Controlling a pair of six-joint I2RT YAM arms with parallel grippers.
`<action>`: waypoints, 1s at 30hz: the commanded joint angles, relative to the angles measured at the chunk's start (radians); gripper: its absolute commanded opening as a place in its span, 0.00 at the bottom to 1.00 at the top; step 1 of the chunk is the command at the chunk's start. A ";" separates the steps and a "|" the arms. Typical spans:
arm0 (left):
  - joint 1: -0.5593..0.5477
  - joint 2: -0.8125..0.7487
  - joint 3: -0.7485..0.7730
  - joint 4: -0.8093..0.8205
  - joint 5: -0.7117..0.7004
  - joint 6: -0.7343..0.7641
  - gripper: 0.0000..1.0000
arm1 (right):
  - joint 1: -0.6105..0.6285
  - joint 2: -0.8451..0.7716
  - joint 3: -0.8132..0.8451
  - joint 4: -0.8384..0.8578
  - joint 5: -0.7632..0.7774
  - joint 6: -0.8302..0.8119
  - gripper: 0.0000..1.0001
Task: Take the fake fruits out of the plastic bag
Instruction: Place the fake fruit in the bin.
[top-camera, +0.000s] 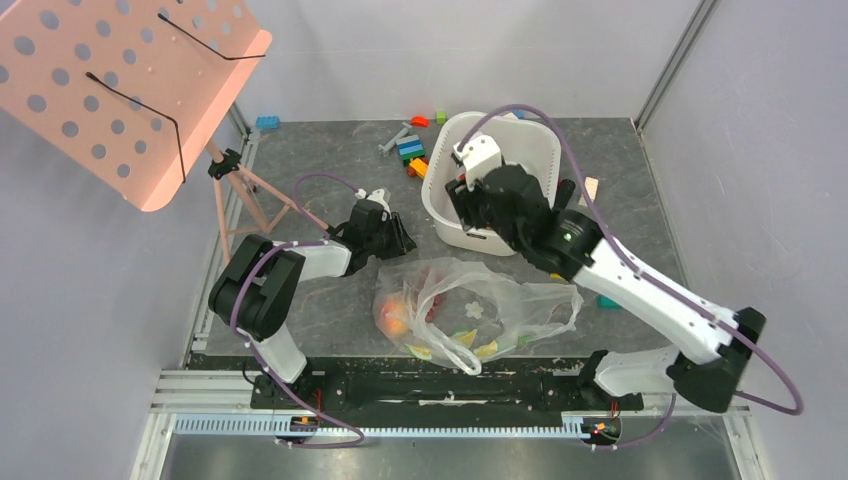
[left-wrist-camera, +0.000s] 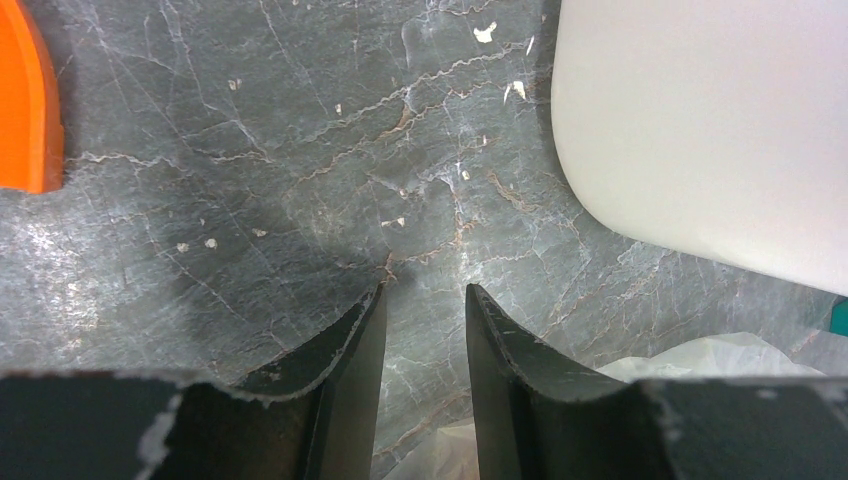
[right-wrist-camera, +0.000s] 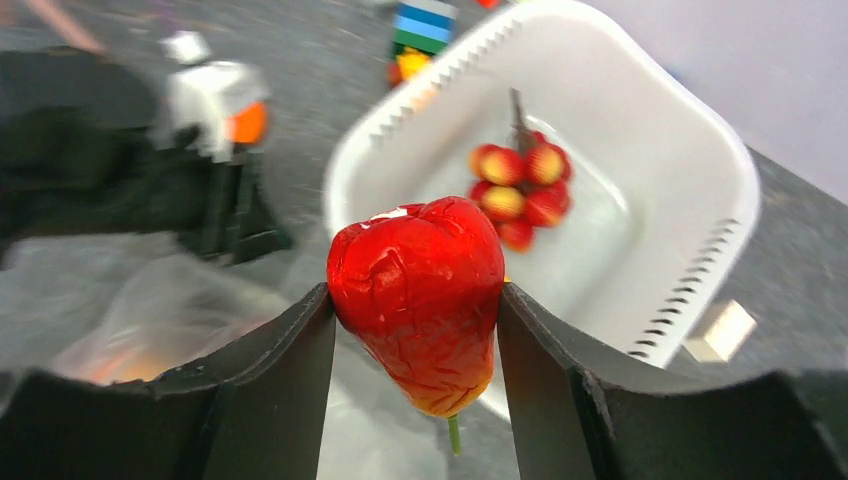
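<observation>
My right gripper (right-wrist-camera: 415, 290) is shut on a glossy red apple (right-wrist-camera: 420, 270) with a yellow base and a green stem, held over the near rim of the white basin (right-wrist-camera: 720, 150). A red-yellow grape bunch (right-wrist-camera: 520, 190) lies inside the basin. The clear plastic bag (top-camera: 500, 300) lies crumpled on the table in front of the basin (top-camera: 540, 140), with an orange-pink fruit (top-camera: 395, 312) and pale yellow wedges (top-camera: 470, 340) showing through the film. My left gripper (left-wrist-camera: 425, 290) stands open low over the table at the bag's far left edge (top-camera: 385, 235). A bit of film (left-wrist-camera: 700, 355) shows beside its right finger.
Coloured toy blocks (top-camera: 410, 150) lie behind the basin on its left. A teal block (top-camera: 607, 302) and a beige block (right-wrist-camera: 722, 330) lie to the right. A flat orange piece (left-wrist-camera: 25, 100) lies left of my left gripper. A pink perforated stand (top-camera: 120, 80) rises at the far left.
</observation>
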 joint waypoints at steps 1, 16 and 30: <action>-0.005 0.014 0.023 0.014 0.006 -0.005 0.42 | -0.150 0.109 0.092 -0.005 0.041 -0.031 0.54; -0.005 0.017 0.024 0.014 0.009 -0.004 0.42 | -0.558 0.584 0.257 0.146 -0.134 -0.006 0.55; -0.005 0.018 0.026 0.014 0.012 0.000 0.42 | -0.600 0.847 0.358 0.181 -0.050 -0.014 0.59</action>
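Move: The right hand already holds a red pepper. The bin's middle lies about 24 cm ahead of it, 8 cm to its right and 26 cm below; the strawberry bunch inside is some 25 cm ahead, 6 cm right, 29 cm down, and the banana about 15 cm ahead, 6 cm right, equally low. From the idle left hand the bin's middle is roughly 17 cm ahead, 16 cm right and 4 cm higher. Still gripping the pepper, the right hand carries it about 25 cm forward, 20 down and 13 right, into the bin. ##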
